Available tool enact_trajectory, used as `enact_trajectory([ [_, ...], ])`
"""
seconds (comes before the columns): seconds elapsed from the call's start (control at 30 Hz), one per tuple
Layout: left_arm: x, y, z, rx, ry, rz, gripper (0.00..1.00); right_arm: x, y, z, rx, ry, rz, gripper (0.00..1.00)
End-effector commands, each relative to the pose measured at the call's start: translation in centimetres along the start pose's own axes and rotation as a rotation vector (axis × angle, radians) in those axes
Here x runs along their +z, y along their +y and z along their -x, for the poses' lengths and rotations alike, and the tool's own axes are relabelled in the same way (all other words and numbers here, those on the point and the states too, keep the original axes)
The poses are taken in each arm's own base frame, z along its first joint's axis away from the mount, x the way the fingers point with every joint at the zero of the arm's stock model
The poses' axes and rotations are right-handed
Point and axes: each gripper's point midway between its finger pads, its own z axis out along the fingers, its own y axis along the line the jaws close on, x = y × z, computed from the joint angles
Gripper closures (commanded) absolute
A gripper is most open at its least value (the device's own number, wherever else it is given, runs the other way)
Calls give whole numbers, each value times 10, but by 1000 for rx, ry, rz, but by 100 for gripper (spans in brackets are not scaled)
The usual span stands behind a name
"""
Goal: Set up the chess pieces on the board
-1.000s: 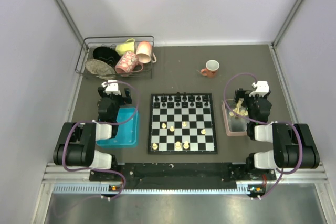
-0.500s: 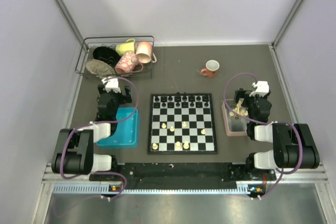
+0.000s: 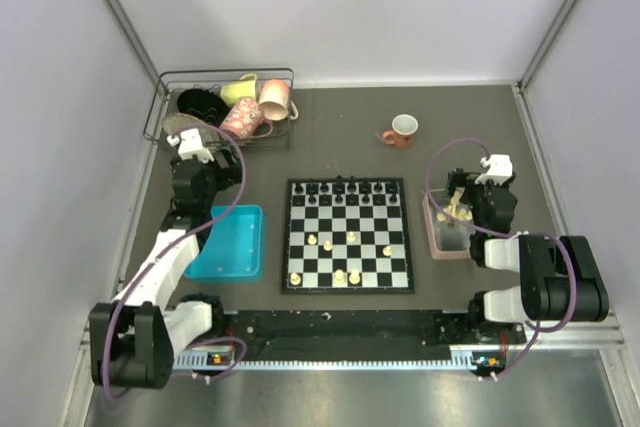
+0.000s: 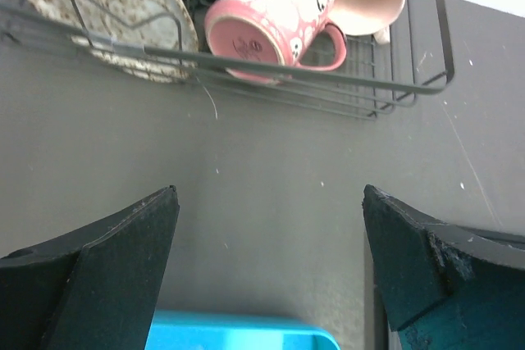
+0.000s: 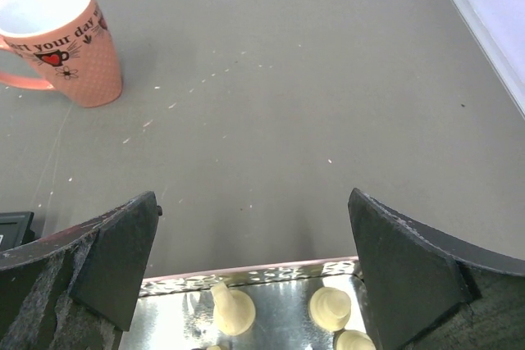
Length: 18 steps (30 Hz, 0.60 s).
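Note:
The board [image 3: 346, 235] lies flat in the middle of the table. Several cream-white chess pieces [image 3: 340, 276] stand scattered on its near half, and black figures line its far edge. More cream pieces [image 5: 232, 311] lie in the pink tray [image 3: 440, 239], whose shiny far rim [image 5: 246, 272] crosses the right wrist view. My right gripper [image 5: 253, 202] hangs open over that rim [image 3: 487, 202] with nothing between its fingers. My left gripper [image 4: 269, 202] is open and empty above bare table [image 3: 190, 175], between the blue tray and the dish rack.
A blue tray [image 3: 228, 242] sits left of the board, its far edge [image 4: 238, 335] showing. The wire dish rack [image 3: 225, 112] at the back left holds a pink mug [image 4: 279, 18] and a speckled plate [image 4: 107, 6]. A peach mug [image 3: 402, 130] stands behind the board.
My left arm has raised its open gripper, which stays near the far edge of the blue tray. The right arm has not moved.

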Motion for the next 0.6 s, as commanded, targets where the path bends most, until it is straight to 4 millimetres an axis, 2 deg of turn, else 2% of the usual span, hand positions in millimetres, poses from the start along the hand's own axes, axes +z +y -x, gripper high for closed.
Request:
enact_trajectory([
  [0.0,-21,-14,1,-95,59,-45,2,2,-10,9,30,9,-81,1],
  [0.03,-24,-13,1,-113,63,-30,1,0,-15,21,44,8,-117,1],
  [0.07,-27,-11,3,-129,52,-18,1,9,-25,48,87,-11,-192,1],
  [0.1,-32,-7,11,-158,15,9,1,0,-32,22,99,149,-252,1],
  [0.13,-35,-4,12,-181,6,29,1,-1,-37,33,143,168,-300,1],
  [0.17,-38,0,11,-204,6,55,1,6,-36,63,198,153,-319,1],
  [0.2,-42,4,17,-240,-22,81,1,5,-34,70,203,181,-316,1],
  [0.23,-44,4,19,-246,-28,81,1,-3,-33,62,199,265,-326,1],
  [0.27,-45,4,20,-249,-29,82,1,0,-32,84,245,240,-335,1],
  [0.3,-47,3,23,-256,-37,77,1,-2,-29,88,258,258,-332,1],
  [0.33,-49,2,24,-258,-22,79,1,-6,-25,86,263,298,-316,1],
  [0.37,-49,1,23,-259,-11,78,1,-4,-13,96,290,294,-253,1],
  [0.43,-51,-5,26,-252,10,53,1,-5,-1,99,329,309,-193,1],
  [0.47,-50,-6,24,-246,30,49,1,-7,15,98,384,338,-123,1],
  [0.57,-52,-15,20,-239,81,8,1,-11,38,97,476,385,3,1],
])
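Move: The white pieces in the pink tray lie nearly straight under the right gripper, some 9 cm down, 1 cm back and 1 cm to its right; the orange mug is about 18 cm ahead and 16 cm left, the chessboard's middle 33 cm left and 10 cm back. From the left gripper the board's middle is roughly 29 cm right, 10 cm back and 17 cm down, the blue tray 13 cm back and 6 cm left, the pink mug 20 cm ahead and 1 cm left. Lift the empty right gripper briskly off above the pink tray, about 12 cm up, swinging slightly forward and right before easing back left, while rolling its left side up some 20 degrees and tipping the fingers down a little. Meanwhile draw the left gripper back about 5 cm from the mug rack, rising slightly and rolling its left side down. Keep both grippers wide open, touching nothing. ##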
